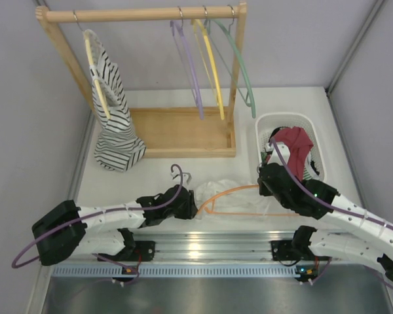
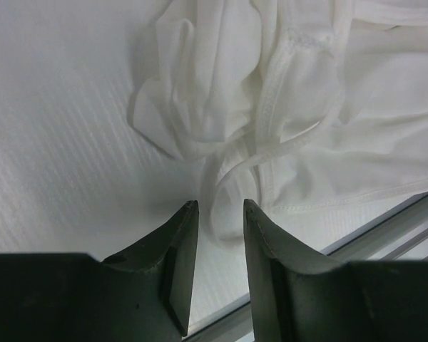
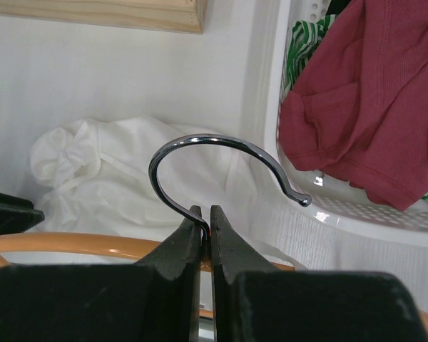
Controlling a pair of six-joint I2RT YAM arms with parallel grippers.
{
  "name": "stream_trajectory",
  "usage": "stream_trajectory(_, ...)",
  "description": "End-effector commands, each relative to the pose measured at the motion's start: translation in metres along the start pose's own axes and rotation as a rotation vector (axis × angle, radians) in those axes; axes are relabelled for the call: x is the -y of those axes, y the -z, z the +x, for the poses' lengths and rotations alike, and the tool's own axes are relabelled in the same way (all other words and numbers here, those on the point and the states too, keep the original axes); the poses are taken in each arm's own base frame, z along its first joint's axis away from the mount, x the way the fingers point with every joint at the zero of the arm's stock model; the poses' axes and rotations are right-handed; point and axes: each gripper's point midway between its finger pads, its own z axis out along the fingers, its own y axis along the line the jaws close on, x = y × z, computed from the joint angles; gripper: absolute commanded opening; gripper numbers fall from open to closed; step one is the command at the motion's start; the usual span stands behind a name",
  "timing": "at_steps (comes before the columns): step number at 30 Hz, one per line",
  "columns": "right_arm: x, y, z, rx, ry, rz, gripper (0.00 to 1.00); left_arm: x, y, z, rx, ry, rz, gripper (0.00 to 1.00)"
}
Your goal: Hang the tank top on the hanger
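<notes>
The white tank top (image 1: 230,203) lies crumpled on the table between the two arms. In the left wrist view its folds (image 2: 221,92) fill the upper right, and a thin strap loop (image 2: 228,206) lies just ahead of my fingertips. My left gripper (image 1: 192,203) (image 2: 221,208) sits low at the fabric's left edge, jaws apart with nothing clamped. The orange hanger (image 1: 236,191) (image 3: 71,246) is held up above the tank top (image 3: 128,164). My right gripper (image 1: 263,186) (image 3: 205,214) is shut on the stem of its metal hook (image 3: 200,142), which curves up over the fingers.
A white basket (image 1: 314,140) (image 3: 285,171) holding a dark red garment (image 1: 295,140) (image 3: 371,107) stands right beside my right gripper. At the back, a wooden rack (image 1: 183,140) carries a striped top (image 1: 114,124) plus purple (image 1: 187,62), yellow (image 1: 211,62) and green (image 1: 239,62) hangers.
</notes>
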Motion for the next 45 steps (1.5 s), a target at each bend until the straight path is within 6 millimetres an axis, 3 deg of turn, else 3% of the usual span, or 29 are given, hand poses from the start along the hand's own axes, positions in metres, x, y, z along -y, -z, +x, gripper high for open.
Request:
stream_trajectory(1, -0.001, 0.006, -0.014, 0.045, -0.024, -0.009, 0.00, 0.002, -0.009, -0.001, 0.005, -0.029, -0.003, 0.37)
stream_trajectory(4, -0.002, 0.007, -0.014, 0.045, -0.025, -0.013, 0.00, 0.002, -0.013, 0.001, 0.007, -0.031, -0.002, 0.34)
stream_trajectory(7, -0.001, 0.006, -0.014, 0.044, -0.022, -0.011, 0.00, -0.001, -0.015, 0.004, 0.000, -0.032, -0.020, 0.22)
stream_trajectory(10, -0.001, 0.007, -0.015, 0.048, -0.023, -0.008, 0.00, -0.007, -0.015, 0.004, 0.008, -0.022, -0.052, 0.00)
stream_trajectory(14, 0.002, 0.006, -0.013, 0.047, -0.020, 0.006, 0.00, -0.011, -0.006, 0.003, 0.018, -0.007, -0.068, 0.00)
stream_trajectory(18, 0.008, 0.004, -0.012, 0.047, -0.015, 0.044, 0.00, -0.004, 0.010, -0.013, 0.080, 0.020, -0.034, 0.00)
stream_trajectory(28, 0.021, -0.004, -0.012, 0.056, -0.004, 0.155, 0.00, 0.011, 0.037, -0.024, 0.125, 0.094, 0.065, 0.00)
stream_trajectory(45, 0.002, -0.018, -0.025, 0.090, -0.024, 0.138, 0.00, 0.060, 0.066, -0.058, 0.170, 0.102, 0.224, 0.00)
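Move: The white tank top's near strap lies at the left fingertips, about 1 cm ahead, 1 cm right and 1 cm below. The tank top's crumpled body is some 14 cm right and 6 cm ahead of that hand; the orange hanger's left end hangs roughly 12 cm above it, 3 cm back and 1 cm right. From the right hand, which holds the hanger by its hook, the strap is about 23 cm left, 3 cm back and 17 cm down; the basket stands 16 cm right, 25 cm ahead and 14 cm below. Slide the left gripper just over 1 cm right and slightly forward along the table, shut its fingers on the tank top's strap, then lift it about 7.5 cm towards the hanger's left end, letting the wrist roll some 10 degrees. During the lift, keep the right grip on the hanger hook and ease it about 1.5 cm each forward and down, turning slightly clockwise with its left side dipping, to bring that hanger end down towards the raised strap. ##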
